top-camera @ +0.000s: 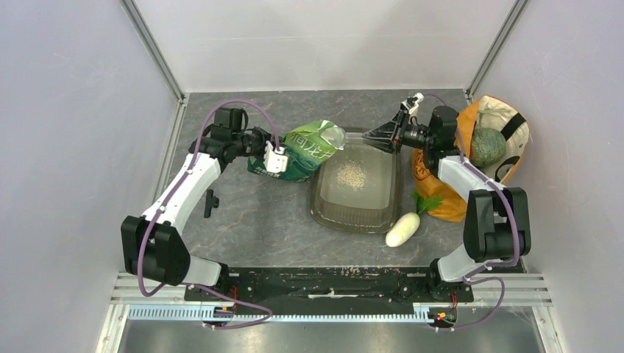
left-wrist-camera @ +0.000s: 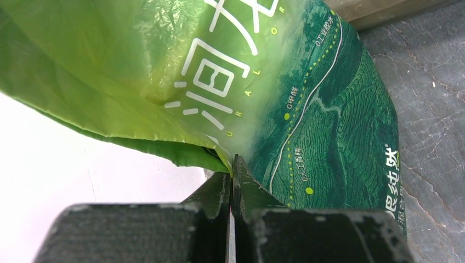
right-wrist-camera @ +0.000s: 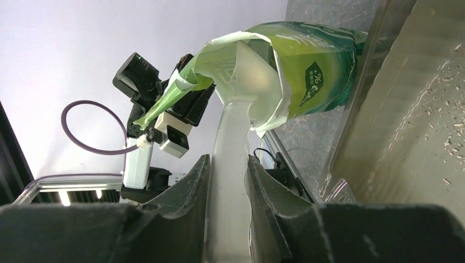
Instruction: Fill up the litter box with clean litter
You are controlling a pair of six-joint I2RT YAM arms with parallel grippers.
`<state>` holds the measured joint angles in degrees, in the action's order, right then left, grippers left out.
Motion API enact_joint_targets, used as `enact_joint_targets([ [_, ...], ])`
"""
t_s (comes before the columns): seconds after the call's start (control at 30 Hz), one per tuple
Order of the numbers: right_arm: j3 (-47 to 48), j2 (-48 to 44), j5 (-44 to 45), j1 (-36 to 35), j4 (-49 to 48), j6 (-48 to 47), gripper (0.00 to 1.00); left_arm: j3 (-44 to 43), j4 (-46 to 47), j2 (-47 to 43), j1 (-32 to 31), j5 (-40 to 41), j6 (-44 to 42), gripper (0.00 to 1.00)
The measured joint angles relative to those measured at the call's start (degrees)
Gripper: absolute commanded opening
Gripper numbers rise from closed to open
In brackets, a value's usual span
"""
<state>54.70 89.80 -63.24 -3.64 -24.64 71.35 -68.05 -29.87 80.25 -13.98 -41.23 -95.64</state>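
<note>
The litter box (top-camera: 318, 193) is a smoky translucent tray at the table's middle, with a small heap of pale clean litter (top-camera: 352, 175) in its far half. Left of its far corner a green printed bag (top-camera: 305, 151) is held up and tilted, mouth toward the tray. My left gripper (top-camera: 282, 159) is shut on the bag's edge (left-wrist-camera: 219, 159), its jaws pressed together (left-wrist-camera: 233, 164). My right gripper (top-camera: 388, 134) is shut on the handle of a translucent white scoop (right-wrist-camera: 230, 131). The scoop's bowl (top-camera: 335, 136) sits inside the bag's mouth (right-wrist-camera: 312, 76). Litter grains (right-wrist-camera: 449, 126) dot the tray floor (right-wrist-camera: 395, 120).
A white radish (top-camera: 402, 229) lies at the tray's near right corner. An orange-and-cream fabric bag (top-camera: 441, 195) holding a green melon (top-camera: 487, 145) stands at the right. A small black part (top-camera: 212, 202) lies left of the tray. Walls close in on both sides.
</note>
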Motion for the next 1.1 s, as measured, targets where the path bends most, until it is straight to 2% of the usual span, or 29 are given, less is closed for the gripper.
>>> enact_joint_targets([
  [0.47,-3.8,-6.23,-3.74,7.19,3.78,-1.79,0.0,-0.02,0.02,0.57,0.02,-0.9,-0.04,0.02],
  [0.67,-4.7,-8.63,-5.81,10.58,8.2,-4.11,0.0,-0.02,0.02,0.7,0.13,-0.83,-0.04,0.02],
  [0.87,-4.74,-12.11,-8.7,15.17,17.92,-11.08,0.0,-0.04,0.09,0.79,0.13,-0.7,-0.07,0.02],
  [1.0,-4.48,-13.88,-10.51,18.45,28.35,-18.69,0.0,-0.04,0.04,0.85,0.13,-0.74,-0.07,0.02],
  [1.1,-0.31,-13.6,-9.25,19.67,42.93,-29.83,0.0,-0.04,0.04,0.98,0.13,-0.92,-0.09,0.02],
])
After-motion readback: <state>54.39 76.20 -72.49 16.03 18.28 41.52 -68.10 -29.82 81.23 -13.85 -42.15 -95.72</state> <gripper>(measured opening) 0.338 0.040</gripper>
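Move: The right hand holds the scoop's handle, its bowl still in the litter bag's mouth, about 10 cm to the left, 3 cm farther out and slightly lower. The litter box it is bound for has its middle some 18 cm below this hand, about 2 cm ahead and 1 cm left. The white radish lies about 13 cm back and 12 cm right, some 18 cm down. From the left hand, which pinches the litter bag's rim, the box's middle is roughly 19 cm right, 1 cm ahead and 16 cm down. The right hand keeps its grip on the scoop and draws it out of the litter bag's mouth, going about 10 cm to the right and, mostly in the second half, some 5 cm back, nearly level, so that the bowl comes over the litter box. The hand swings about 5 degrees clockwise on the way and towards the end begins to tip the bowl end down slightly, while the left hand stays put, still pinching the bag's rim to hold its mouth towards the scoop. ##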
